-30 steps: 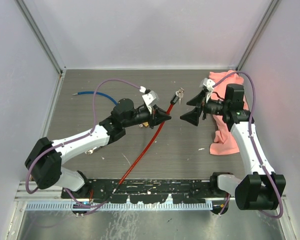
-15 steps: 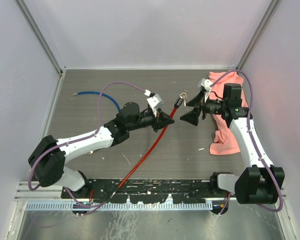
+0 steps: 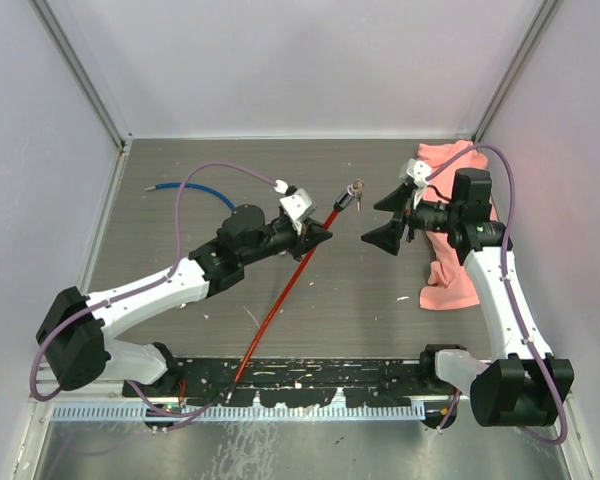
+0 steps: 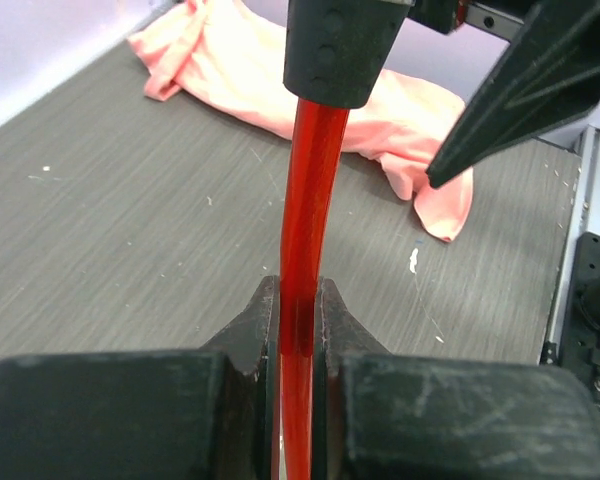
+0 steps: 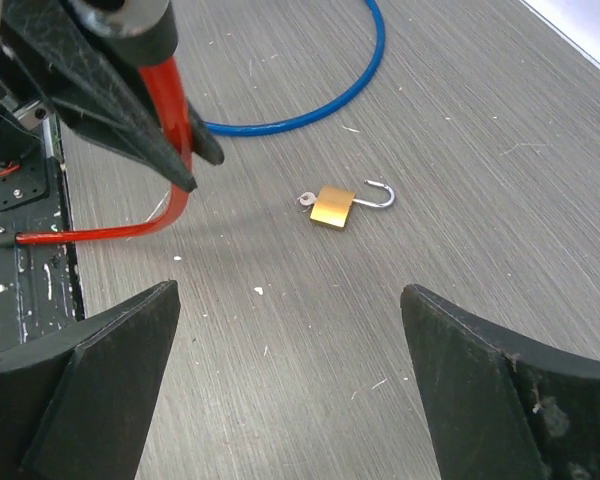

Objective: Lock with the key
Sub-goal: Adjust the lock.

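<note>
My left gripper [image 3: 322,233] [image 4: 298,297] is shut on a red cable lock [image 4: 308,190] just below its black lock head [image 3: 352,196] [image 4: 340,45]. The head is lifted off the table, and small silver keys [image 3: 359,185] hang from it. My right gripper [image 3: 372,222] [image 5: 288,300] stands wide open and empty, facing the lock head from the right. In the right wrist view a small brass padlock [image 5: 332,206] lies on the table with its shackle open and a small silver key-like piece [image 5: 306,200] at its base. The top view does not show the padlock.
The red cable [image 3: 270,310] trails down to the arms' base rail. A blue cable [image 3: 190,187] [image 5: 320,105] lies at the back left. A pink cloth [image 3: 450,275] [image 4: 280,90] lies at the right, under my right arm. Grey walls enclose the table.
My left arm has shifted slightly left with the cable, which now runs straighter across the table. The lock head has barely moved. My right gripper has stayed open, almost in place.
</note>
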Motion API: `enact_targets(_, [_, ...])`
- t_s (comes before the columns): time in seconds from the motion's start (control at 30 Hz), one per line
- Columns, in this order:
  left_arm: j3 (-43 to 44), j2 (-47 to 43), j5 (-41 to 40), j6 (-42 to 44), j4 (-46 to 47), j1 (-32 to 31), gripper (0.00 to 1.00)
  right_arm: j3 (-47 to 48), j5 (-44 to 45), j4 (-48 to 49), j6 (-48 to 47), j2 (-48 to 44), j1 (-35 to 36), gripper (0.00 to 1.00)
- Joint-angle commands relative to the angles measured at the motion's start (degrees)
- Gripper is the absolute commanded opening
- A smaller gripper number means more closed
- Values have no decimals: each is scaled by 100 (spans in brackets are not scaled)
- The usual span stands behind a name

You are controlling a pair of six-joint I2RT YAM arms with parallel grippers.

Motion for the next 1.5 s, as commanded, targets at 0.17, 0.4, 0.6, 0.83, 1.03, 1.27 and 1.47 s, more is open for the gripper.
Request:
enact_targets(0.17, [295,294,-537,-410,500,42,0,-112,-472,38,-568,-165,-26,98])
enact_targets(0.4, [512,408,-410,-658,181,42,0,98,-67,-75,-369,5,-26,97])
enact_targets(0.6, [390,373,-317,-910,230,43,0,-25,111,-42,-366,48,-30,98])
enact_targets(0.83, [99,321,-103,-961,265,29,0,-48,-81,800,774,344,-18,97])
enact_targets(1.03, [-336,149,-464,-1293,917,26,0,334,150,-276,178,453,97,96])
enact_targets(1.27, [-359,174,-948,-1411,1008,-67,0,166,368,-574,-256,148,97,97])
enact_targets(1.47, [-197,507,-1207,-1139,1233,-265,0,-246,395,92,72,-20,96,97])
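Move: The red lock's head, with the keys on it, sticks up from the cable in my left fingers: about 7 cm above my left hand, 3 cm ahead and 4 cm to its right. The open right gripper waits some 9 cm to the right and 3 cm ahead at a like height; the brass padlock lies about 7 cm ahead, 6 cm left and 23 cm below. From my right hand, the lock head is about 5 cm left, 1 cm ahead and 7 cm up. With my left fingers still shut on the red cable just below the lock head, I edge forward a couple of centimetres and sink in two stages, about 5 cm in all, tipping the head forward some 15 degrees and turning the hand about 10 degrees counter-clockwise. My right hand sinks about 3 cm beside it, stays wide open and touches nothing. ##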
